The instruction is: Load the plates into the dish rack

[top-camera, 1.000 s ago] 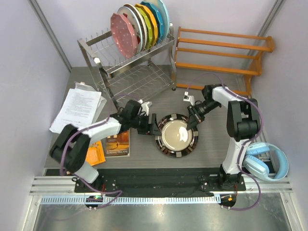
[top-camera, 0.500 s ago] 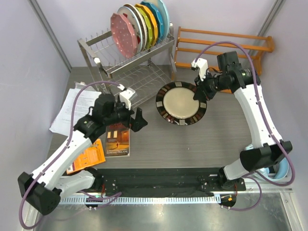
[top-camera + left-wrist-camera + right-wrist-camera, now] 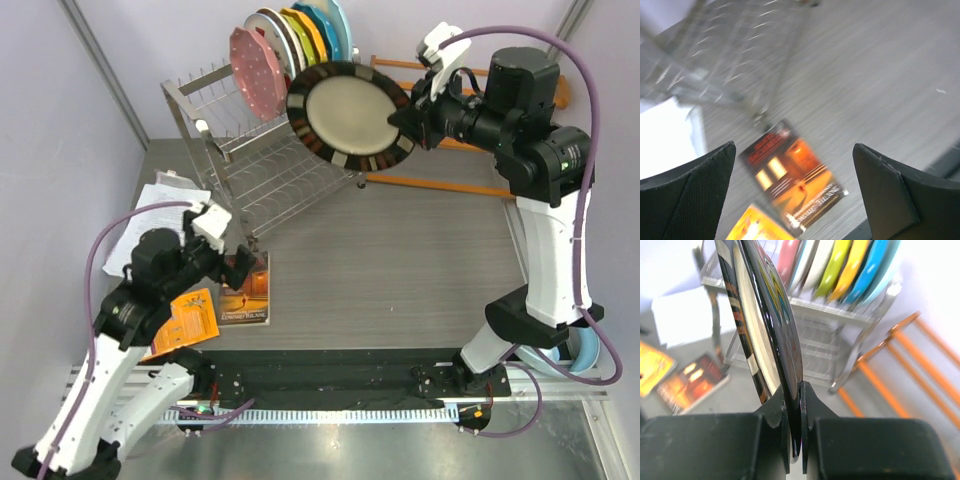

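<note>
My right gripper is shut on the rim of the dark brown-rimmed plate with a beige centre. It holds the plate high and tilted on edge beside the upper right end of the dish rack. In the right wrist view the plate stands edge-on between my fingers, with the rack behind it. The pink polka-dotted plate and several others stand upright in the top tier. My left gripper is open and empty, high over a book.
An orange wooden shelf stands right of the rack, just behind the held plate. White papers, the dark book and an orange booklet lie at the left. Blue headphones rest by the right arm's base.
The right arm has lifted the plate off the table and carried it up and back to the rack. The left gripper has opened wide and drawn back to the left, over the book.
</note>
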You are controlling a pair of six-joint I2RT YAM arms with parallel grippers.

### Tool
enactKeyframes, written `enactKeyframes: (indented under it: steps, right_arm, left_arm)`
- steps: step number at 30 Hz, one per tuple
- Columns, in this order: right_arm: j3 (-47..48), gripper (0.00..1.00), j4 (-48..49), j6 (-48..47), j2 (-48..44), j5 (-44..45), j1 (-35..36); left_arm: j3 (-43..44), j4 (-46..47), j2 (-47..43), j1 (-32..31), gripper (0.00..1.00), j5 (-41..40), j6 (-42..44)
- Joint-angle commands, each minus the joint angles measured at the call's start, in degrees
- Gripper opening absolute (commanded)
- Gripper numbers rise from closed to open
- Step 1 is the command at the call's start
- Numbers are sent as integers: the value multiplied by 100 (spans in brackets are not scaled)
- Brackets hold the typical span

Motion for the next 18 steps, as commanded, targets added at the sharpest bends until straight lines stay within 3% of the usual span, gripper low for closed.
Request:
enactKeyframes:
  steps: [1, 4, 6, 9, 15, 18]
  right_arm:
    - [567, 1, 1779, 525, 100, 539, 273]
    - [429, 1, 2768, 560, 233, 1066, 616]
    - [34, 1, 3614, 342, 172, 1663, 1011]
    - [-1081, 1, 5973, -379, 92, 2981, 1723]
    - [-277, 1, 7553, -969, 1075, 5292, 2611]
    - [-336, 1, 7669, -847, 1261, 5331, 2630]
  left_arm:
    - [-650, -367, -929, 565, 99, -663, -129]
    - [-1266, -7, -1949, 574, 99, -1243, -173]
    - [-1373, -85, -1969, 714, 99, -1463, -86]
    - [-1478, 134, -1837, 899, 100, -1842, -165]
    - [-1505, 477, -1688, 1171, 100, -1710, -287]
    - [-1513, 530, -1652, 1215, 99, -1684, -279]
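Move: The right hand holds the brown-rimmed plate by its edge; the free slot beside the pink plate on the dish rack's upper tier lies about 13 cm ahead of this hand, 21 cm left and some 4 cm lower. The pink plate stands about 15 ahead and 18 left, the white strawberry plate about 17 ahead and 16 left. From the left hand, that slot is roughly 23 cm ahead, straight in line and 18 cm higher. Still pinching the brown-rimmed plate by its edge, the right hand sweeps left and forward, about 15 cm across and 8 out, while rising some 5 cm, towards the open slot next to the pink plate; its wrist tips up some 25 degrees and turns clockwise. The empty left hand, wide open, swings about 10 cm left and sinks 5, turning counter-clockwise. ##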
